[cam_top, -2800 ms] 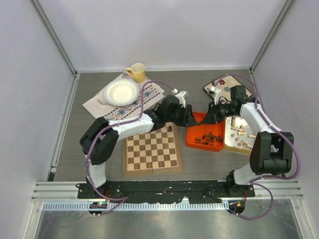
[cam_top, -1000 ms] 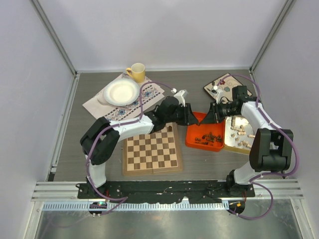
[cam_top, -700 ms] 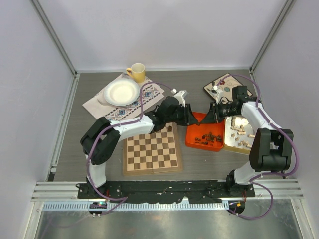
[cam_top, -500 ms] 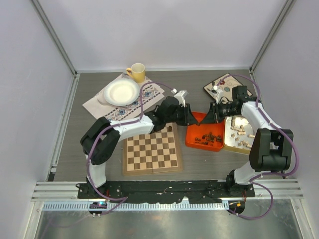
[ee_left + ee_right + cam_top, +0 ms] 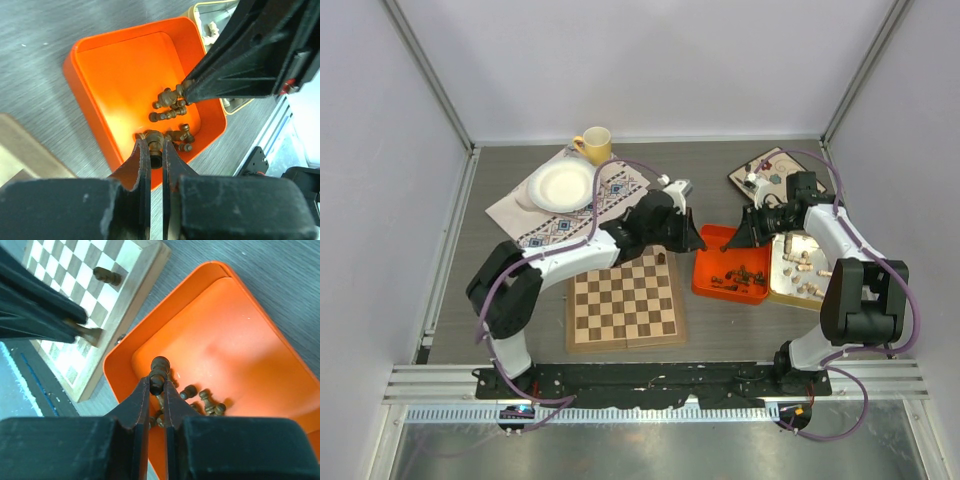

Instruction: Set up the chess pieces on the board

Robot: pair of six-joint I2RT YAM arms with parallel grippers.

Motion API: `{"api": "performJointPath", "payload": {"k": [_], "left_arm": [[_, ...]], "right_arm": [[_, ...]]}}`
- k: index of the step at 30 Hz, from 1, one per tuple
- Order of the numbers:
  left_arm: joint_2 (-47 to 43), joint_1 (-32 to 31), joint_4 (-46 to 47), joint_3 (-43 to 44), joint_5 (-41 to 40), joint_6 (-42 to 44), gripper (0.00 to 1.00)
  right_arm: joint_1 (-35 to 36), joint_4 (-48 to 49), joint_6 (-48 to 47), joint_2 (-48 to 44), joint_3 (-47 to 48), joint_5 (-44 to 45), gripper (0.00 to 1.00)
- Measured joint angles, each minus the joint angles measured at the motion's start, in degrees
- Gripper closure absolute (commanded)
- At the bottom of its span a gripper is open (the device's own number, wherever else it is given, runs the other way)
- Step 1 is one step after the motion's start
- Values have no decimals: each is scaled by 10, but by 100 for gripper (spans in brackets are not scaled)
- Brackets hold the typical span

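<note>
The board lies in front of the left arm, with one dark piece standing at its far right corner. More dark chess pieces lie in the orange tray. My left gripper is shut on a dark piece at the tray's board-side edge. My right gripper is shut on another dark piece, held above the tray. The two gripper tips are close together over the tray. Pale pieces lie in a cream tin right of the tray.
A white plate sits on a patterned cloth at the back left, with a yellow mug behind it. A floral square plate with small items lies at the back right. Enclosure walls stand on three sides.
My left gripper has shut on a dark piece at the tray, and the left arm's elbow has swung left. The right arm has stayed still with its piece.
</note>
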Motion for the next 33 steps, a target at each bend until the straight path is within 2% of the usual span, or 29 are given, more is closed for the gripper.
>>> {"api": "performJointPath", "payload": {"k": [8,13,22,33], "left_arm": [[-124,40,-160,2,-34,75,100],[-171,72,-249,26,-57,109,100],[-134,102,-357,85,-76,149,100],[-75,111,-396,132,-83,173,100]], "right_arm": [[0,21,-4,-23,-13,63,99],[0,27,-13,-24,-16,90,99],[0,31,-15,-26,-17,108,99],[1,34,-17,-27,-19,111,99]]}}
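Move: The left gripper holds a dark chess piece some 12 cm up; the far row of the chessboard, where it is headed, lies about 14 cm to its left and 4 cm farther out. The dark piece already standing on the board is roughly 9 cm left and level with it; the orange tray's middle is some 10 cm right and 2 cm nearer. From the right gripper, also holding a dark piece, that board spot is about 21 cm left and 4 cm farther out. Carry the held piece left about 14 cm with the left gripper, away from the right one, rising some 7 cm on the way past the standing piece, then sinking about 4 cm and easing forward over the board's far row. Tip its fingers more steeply down, and keep the grip. Meanwhile, draw the right gripper 3 cm right over the tray, sinking slightly, still gripping its own piece. ##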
